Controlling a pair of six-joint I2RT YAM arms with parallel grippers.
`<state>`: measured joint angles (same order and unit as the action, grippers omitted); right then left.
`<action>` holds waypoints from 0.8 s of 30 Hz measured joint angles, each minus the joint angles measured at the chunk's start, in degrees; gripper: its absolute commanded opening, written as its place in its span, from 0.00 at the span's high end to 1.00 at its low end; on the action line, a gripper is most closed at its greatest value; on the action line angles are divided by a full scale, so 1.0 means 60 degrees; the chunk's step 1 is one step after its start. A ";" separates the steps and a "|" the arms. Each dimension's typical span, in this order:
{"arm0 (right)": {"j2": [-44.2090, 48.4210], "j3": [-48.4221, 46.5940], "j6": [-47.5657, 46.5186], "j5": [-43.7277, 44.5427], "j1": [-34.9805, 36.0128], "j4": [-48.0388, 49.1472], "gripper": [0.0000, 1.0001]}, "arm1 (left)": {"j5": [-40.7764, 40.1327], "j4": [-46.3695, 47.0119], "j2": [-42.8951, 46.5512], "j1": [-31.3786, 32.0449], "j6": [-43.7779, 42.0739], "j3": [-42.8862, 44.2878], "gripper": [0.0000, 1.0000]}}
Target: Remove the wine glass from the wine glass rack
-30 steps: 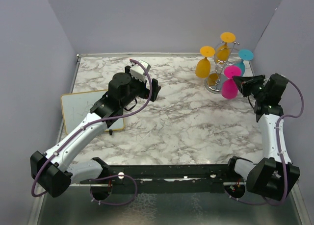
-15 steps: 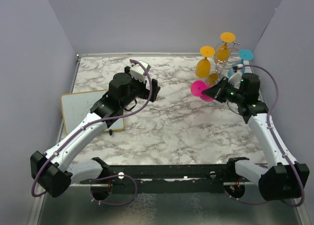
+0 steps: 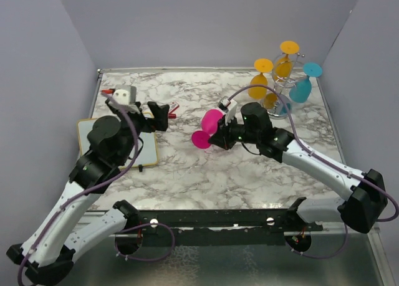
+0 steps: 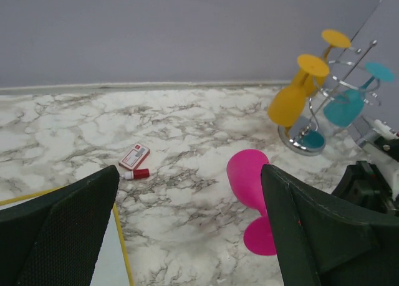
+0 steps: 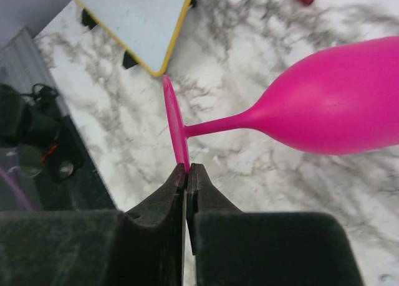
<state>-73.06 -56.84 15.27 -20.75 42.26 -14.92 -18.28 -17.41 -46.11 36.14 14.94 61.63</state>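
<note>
The pink wine glass point(image 3: 209, 123) hangs on its side over the middle of the table, well apart from the wine glass rack point(image 3: 282, 86). My right gripper point(image 3: 215, 139) is shut on the rim of its round foot, seen edge-on in the right wrist view point(image 5: 187, 168), with the bowl point(image 5: 333, 111) reaching to the right. The silver wire rack stands at the back right with yellow glasses point(image 3: 258, 85) and a teal glass point(image 3: 300, 90) hanging on it. My left gripper point(image 3: 164, 114) is open and empty, left of the pink glass point(image 4: 249, 177). The rack also shows in the left wrist view point(image 4: 349, 65).
A white board with a yellow rim point(image 3: 100, 139) lies at the left edge, also in the right wrist view point(image 5: 134, 18). A small red-and-white card and a red cap point(image 4: 134, 156) lie on the marble between the board and the glass. Grey walls close three sides.
My right arm has swung left, carrying the pink glass from beside the rack to the table's middle. My left arm has drawn back to the left, its gripper now facing the back wall.
</note>
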 measured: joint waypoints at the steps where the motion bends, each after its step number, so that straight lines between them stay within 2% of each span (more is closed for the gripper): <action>1: 0.0011 -0.0066 -0.0346 0.0200 0.0033 0.0120 0.99 | -0.0058 -0.0182 0.0317 0.0000 0.0160 0.0062 0.01; 6: 0.0597 0.0441 -0.2911 0.0845 0.0266 0.1362 0.99 | -0.0080 -0.0616 0.1086 0.0000 0.0823 0.0412 0.01; 12: 0.2922 0.1424 -0.6404 0.0095 0.0696 0.2193 0.99 | 0.0120 -0.1217 0.0474 -0.0004 0.1282 0.0586 0.01; 18: 0.4309 0.2291 -0.9701 -0.0186 0.1133 0.2266 0.99 | 0.1217 -0.1694 -0.0277 0.0000 0.1723 0.1071 0.01; 24: 0.4586 0.3395 -1.1766 0.1096 0.2667 0.2200 0.99 | 0.2798 -0.1902 -0.0801 -0.0004 0.2000 0.2422 0.01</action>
<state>-45.54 -36.47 -55.33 -14.17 58.26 -1.72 -1.50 -28.82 -50.92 36.12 26.94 76.16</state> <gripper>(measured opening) 0.022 0.992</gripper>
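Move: The right hand holds the pink wine glass by its foot, the glass's middle about 6 cm ahead, 3 cm left and 2 cm below; where it is being taken can't be judged. From the right hand, the red marker lies some 14 cm ahead, 18 cm left and 17 cm down, the rack about 18 cm ahead and 25 cm right. From the left hand, the glass is roughly 3 cm ahead, 17 cm right and 18 cm below. Right hand swings the still-pinched glass bowl-up about 75 degrees, rising 10 cm, sinking back; left hand shifts right. ##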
